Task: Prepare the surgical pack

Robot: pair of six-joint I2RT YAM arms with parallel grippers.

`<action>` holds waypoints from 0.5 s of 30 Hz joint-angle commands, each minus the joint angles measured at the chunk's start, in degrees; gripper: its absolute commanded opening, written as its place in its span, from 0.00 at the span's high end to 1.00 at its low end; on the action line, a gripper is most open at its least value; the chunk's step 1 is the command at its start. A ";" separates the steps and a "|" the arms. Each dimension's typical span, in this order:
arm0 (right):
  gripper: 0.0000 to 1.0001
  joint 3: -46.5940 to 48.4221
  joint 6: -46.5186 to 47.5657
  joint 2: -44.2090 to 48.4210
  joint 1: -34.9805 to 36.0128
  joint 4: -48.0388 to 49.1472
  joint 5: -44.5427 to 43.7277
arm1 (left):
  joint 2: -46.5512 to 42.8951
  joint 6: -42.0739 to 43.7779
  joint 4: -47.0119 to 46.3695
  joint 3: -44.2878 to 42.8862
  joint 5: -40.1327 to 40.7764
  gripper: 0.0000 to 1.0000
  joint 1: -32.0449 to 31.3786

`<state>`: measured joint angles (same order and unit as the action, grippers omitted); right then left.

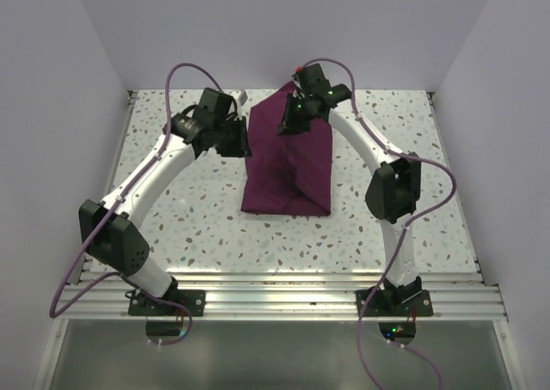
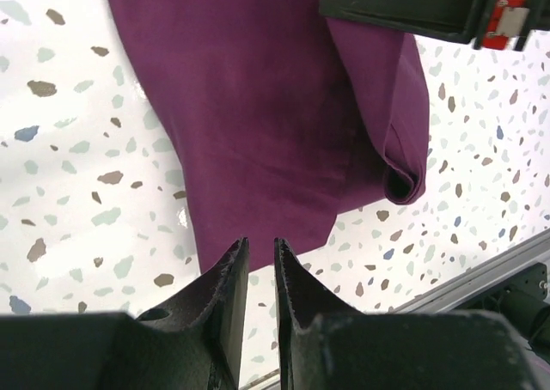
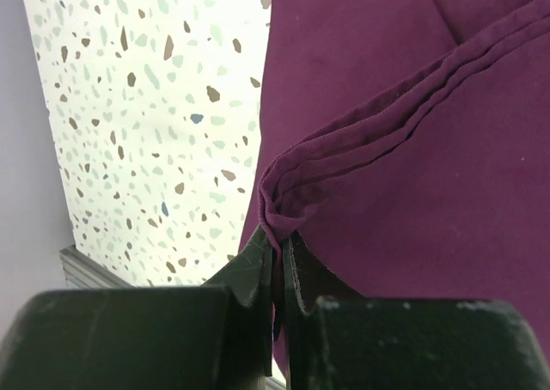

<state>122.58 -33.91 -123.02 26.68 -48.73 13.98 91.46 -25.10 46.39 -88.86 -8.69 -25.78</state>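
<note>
The surgical pack is a dark purple cloth folded into a long bundle in the middle of the table; whatever is inside is hidden. My right gripper hangs over its far end. In the right wrist view that gripper is shut on a bunched fold of the cloth and holds it up. My left gripper is at the bundle's left edge. Seen from the left wrist, its jaws stand a narrow gap apart at a corner of the cloth, with nothing between them.
The speckled table has a metal rail along its near edge and white walls on the other three sides. Part of the right arm's black gripper body shows at the top of the left wrist view.
</note>
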 commanded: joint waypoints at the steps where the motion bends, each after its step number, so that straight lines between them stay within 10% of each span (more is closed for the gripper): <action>1: 1.00 4.24 -1.60 -1.87 1.27 0.83 0.52 | -3.48 -1.44 1.16 1.75 2.62 0.78 0.99; 15: 1.00 5.38 -1.95 -6.96 6.90 3.56 4.39 | -5.51 -3.55 0.28 10.98 5.79 0.80 3.89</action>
<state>124.79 -34.65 -129.43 31.90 -48.36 14.98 87.70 -27.51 46.87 -79.66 -4.62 -23.14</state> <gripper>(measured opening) 0.030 0.204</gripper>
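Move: The right hand holds the purple cloth's right flap high over the pack; the pack's left edge, where the flap seems headed, lies about 10 cm to its left, 5 cm back and 13 cm below. The middle of the pack body is some 4 cm back, 2 cm right and 12 cm down, its near left corner about 15 cm back and 11 cm left. From the empty left hand, that left edge is roughly 5 cm ahead, straight in line sideways, and 16 cm below. Leftwards and down, drawing back slightly, the right hand carries the pinched flap about 7 cm across and over the pack towards its left edge; it sinks first, then goes mostly sideways, fingers still shut. The left hand, empty and slightly open, also swings left, then sinks, some 5 cm in all, clearing the space beside the right gripper. ##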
